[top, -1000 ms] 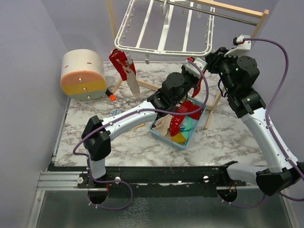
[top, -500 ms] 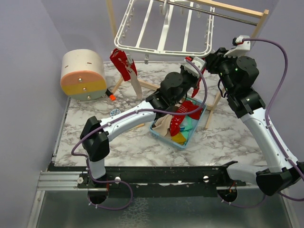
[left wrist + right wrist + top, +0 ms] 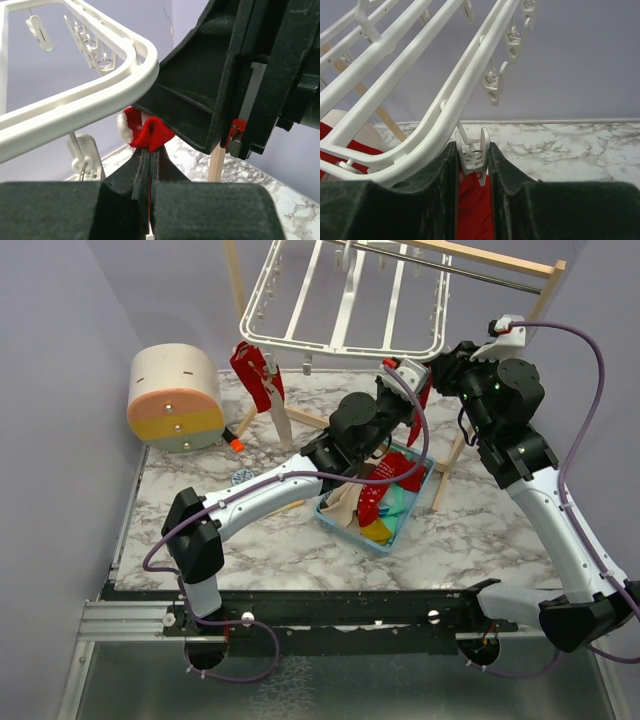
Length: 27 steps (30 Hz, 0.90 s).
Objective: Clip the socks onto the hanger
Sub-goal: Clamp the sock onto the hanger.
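Note:
The white hanger [image 3: 345,300] hangs from the wooden stand at the back. One red sock [image 3: 258,375] dangles from its near left corner. My left gripper [image 3: 416,388] is raised under the near right corner, shut on a red sock [image 3: 149,136] whose tip pokes out just below the hanger's rim [image 3: 75,107]. My right gripper [image 3: 472,150] is shut on a white clip [image 3: 474,152] hanging from that rim, squeezing it. Red fabric [image 3: 475,210] shows between the right fingers right under the clip. More socks [image 3: 385,490] lie in the basket.
A light-blue basket [image 3: 417,502] stands mid-table under both wrists. A round beige, orange and yellow drum [image 3: 175,395] lies at the back left. The wooden stand [image 3: 500,260] has legs that reach down by the basket. A small orange piece [image 3: 237,444] lies on the marble.
My left gripper has lifted the red sock up and slightly left. The right arm has held still on the clip.

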### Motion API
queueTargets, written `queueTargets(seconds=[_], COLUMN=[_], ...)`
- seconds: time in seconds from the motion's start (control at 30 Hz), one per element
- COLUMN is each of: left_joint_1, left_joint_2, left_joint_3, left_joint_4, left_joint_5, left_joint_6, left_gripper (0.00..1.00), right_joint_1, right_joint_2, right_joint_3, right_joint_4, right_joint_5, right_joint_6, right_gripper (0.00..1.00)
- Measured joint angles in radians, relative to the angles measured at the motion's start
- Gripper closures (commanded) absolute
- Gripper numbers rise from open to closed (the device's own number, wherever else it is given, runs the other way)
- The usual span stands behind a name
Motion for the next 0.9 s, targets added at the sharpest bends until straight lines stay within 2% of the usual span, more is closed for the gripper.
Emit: queueTargets(seconds=[0.1, 0.2, 0.27, 0.43, 0.6, 0.63, 0.7, 0.9], left_joint_1=[0.0, 0.0, 0.0, 0.0, 0.0, 0.0, 0.0, 0.0], left_joint_2=[-0.001, -0.001, -0.002, -0.012, -0.042, -0.048, -0.067, -0.135], left_joint_3=[-0.01, -0.021, -0.03, -0.055, -0.091, -0.098, -0.115, -0.172], left_joint_4=[0.0, 0.005, 0.007, 0.014, 0.017, 0.017, 0.018, 0.021], left_joint_5=[0.0, 0.0, 0.0, 0.0, 0.0, 0.0, 0.0, 0.002], left_joint_6=[0.001, 0.002, 0.008, 0.022, 0.034, 0.036, 0.04, 0.042], left_gripper=[1.0, 1.0, 0.94, 0.73, 0.48, 0.43, 0.34, 0.14], right_joint_1=[0.0, 0.0, 0.0, 0.0, 0.0, 0.0, 0.0, 0.0], right_joint_2=[-0.002, -0.003, -0.006, -0.016, -0.035, -0.042, -0.057, -0.107], right_joint_3=[-0.006, -0.007, -0.007, -0.004, 0.002, 0.005, 0.008, 0.035], right_joint_4=[0.0, -0.003, -0.01, -0.038, -0.063, -0.072, -0.092, -0.163], right_joint_5=[-0.005, -0.01, -0.01, -0.027, -0.049, -0.054, -0.062, -0.105], right_joint_6=[0.004, 0.018, 0.026, 0.038, 0.047, 0.049, 0.051, 0.051], right_gripper=[0.57, 0.48, 0.43, 0.34, 0.22, 0.1, 0.02, 0.0])
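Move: The right fingers already squeeze the hanger's corner clip open: its middle is some 1 cm ahead of that hand, level with it and centred. The next clip on the same side rail is about 7 cm ahead, 1 cm right and 3 cm up. From the left hand, which grips the red sock's cuff, the corner clip is about 2 cm ahead, 2 cm right and 2 cm up, and the hanger's rounded corner roughly 2 cm left and 3 cm up. The right hand spreads its fingers almost in place to let go of the corner clip, then draws back about 5 cm, rising slightly at the end, while its fingers turn some 5 degrees to the left and open fully. The left hand, still pinching the sock, first sinks about 2 cm below the clip, then opens wide, lets go of the cuff and backs off left and back by roughly 3 cm, regaining about half of its height. ##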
